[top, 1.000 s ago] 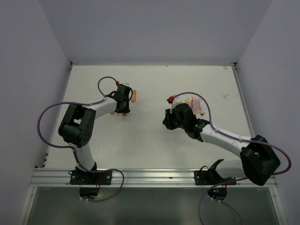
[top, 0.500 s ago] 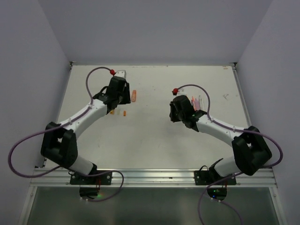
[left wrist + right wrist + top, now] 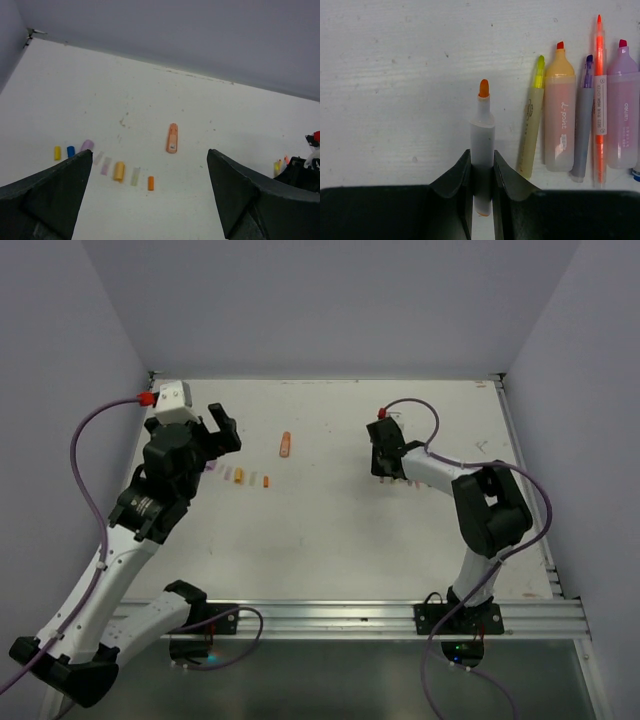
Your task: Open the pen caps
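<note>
My right gripper (image 3: 482, 185) is shut on a grey-white pen (image 3: 482, 135) with a bare orange tip, low over the table and left of a row of uncapped pens (image 3: 559, 115). In the top view that gripper (image 3: 385, 466) is just right of the middle. My left gripper (image 3: 150, 200) hangs open and empty above the table, high at the left (image 3: 215, 435). Below it several pen caps (image 3: 119, 171) lie in a row: yellow, blue, lilac, clear ones and a small orange cap (image 3: 150, 183). An orange pen (image 3: 172, 138) lies alone beyond them.
The uncapped row holds a yellow slim pen (image 3: 532, 120), a grey one (image 3: 582, 125), an orange slim one (image 3: 599, 100) and a lilac highlighter (image 3: 622, 115). Walls close the table on the left, back and right (image 3: 520, 440).
The left jaws opened wide and that arm rose and swung back to the left, away from the caps. The right gripper carried its pen farther back, next to the row of pens.
</note>
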### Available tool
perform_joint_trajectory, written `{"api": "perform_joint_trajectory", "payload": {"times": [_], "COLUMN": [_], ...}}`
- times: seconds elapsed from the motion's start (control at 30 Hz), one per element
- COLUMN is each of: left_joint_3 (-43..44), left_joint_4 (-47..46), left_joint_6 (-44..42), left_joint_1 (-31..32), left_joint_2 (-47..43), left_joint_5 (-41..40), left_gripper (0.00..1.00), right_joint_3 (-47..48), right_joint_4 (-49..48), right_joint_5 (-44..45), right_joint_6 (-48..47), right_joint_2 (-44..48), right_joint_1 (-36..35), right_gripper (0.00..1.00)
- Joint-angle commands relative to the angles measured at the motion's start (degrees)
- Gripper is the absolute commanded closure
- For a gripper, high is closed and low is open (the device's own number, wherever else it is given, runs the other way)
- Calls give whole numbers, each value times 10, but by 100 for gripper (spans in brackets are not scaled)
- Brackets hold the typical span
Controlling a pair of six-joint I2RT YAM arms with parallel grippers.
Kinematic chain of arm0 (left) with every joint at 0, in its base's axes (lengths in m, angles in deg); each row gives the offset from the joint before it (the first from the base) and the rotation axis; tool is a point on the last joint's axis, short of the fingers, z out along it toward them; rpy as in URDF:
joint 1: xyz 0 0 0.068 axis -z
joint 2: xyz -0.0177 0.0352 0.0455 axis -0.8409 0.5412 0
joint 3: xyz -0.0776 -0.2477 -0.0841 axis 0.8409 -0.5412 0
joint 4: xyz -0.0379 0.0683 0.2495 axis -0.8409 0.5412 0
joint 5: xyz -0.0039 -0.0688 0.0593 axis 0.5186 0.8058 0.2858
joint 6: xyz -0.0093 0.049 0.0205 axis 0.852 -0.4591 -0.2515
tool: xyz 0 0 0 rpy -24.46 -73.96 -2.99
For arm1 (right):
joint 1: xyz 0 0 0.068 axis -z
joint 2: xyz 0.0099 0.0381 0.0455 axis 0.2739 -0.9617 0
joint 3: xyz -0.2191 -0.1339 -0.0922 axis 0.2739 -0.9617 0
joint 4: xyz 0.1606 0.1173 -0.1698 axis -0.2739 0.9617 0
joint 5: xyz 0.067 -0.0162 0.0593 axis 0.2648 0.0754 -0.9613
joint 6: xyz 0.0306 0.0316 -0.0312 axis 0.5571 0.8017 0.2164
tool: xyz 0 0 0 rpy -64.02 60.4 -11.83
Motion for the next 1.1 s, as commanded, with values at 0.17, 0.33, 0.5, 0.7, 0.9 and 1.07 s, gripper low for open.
{"api": "perform_joint_trajectory", "payload": {"times": [0.17, 0.33, 0.5, 0.7, 0.9, 1.07], "left_joint_3": [-95, -149, -164, -177, -160, -103], "left_joint_4": [19, 8, -2, -11, -2, 20], "left_joint_6": [-71, -67, -65, -70, -60, -25], "left_joint_1": [-6, -6, -16, -25, -26, -26], "left_joint_2": [-83, -69, -32, -27, 19, 109], "left_joint_5": [-126, -108, -80, -59, 6, 77], "left_gripper": [0, 0, 0, 0, 0, 0], "right_joint_3": [78, 91, 98, 89, 81, 45], "right_joint_4": [39, 46, 50, 49, 40, 3], "right_joint_5": [43, 59, 60, 56, 13, -43], "right_joint_6": [-9, -10, -8, -4, -9, -8], "right_joint_2": [-74, -92, -101, -74, 23, 151], "right_joint_1": [23, 23, 23, 23, 21, 20], "right_gripper": [79, 78, 67, 61, 55, 34]}}
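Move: The uncapped white marker, orange tip outward, is already in the right fingers. Its free spot on the table is about 4 cm ahead, 2 cm right and 3 cm below; the yellow pen lies 4 cm ahead and 5 cm right, the peach highlighter 4 ahead and 7 right. From the open left hand, the capped orange highlighter is roughly 19 cm ahead, 10 right, 32 down; the orange cap is 7 ahead and 6 right, the yellow cap 9 ahead and 1 left. The white marker is laid down beside the yellow pen: the right hand carries it about 2.5 cm forward, as far down and 2 cm right, opens to let it go, then lifts off nearly straight up, still opening. Meanwhile the wide-open left hand swings left and slightly back, then sinks some 16 cm and comes back right, tipping down. ##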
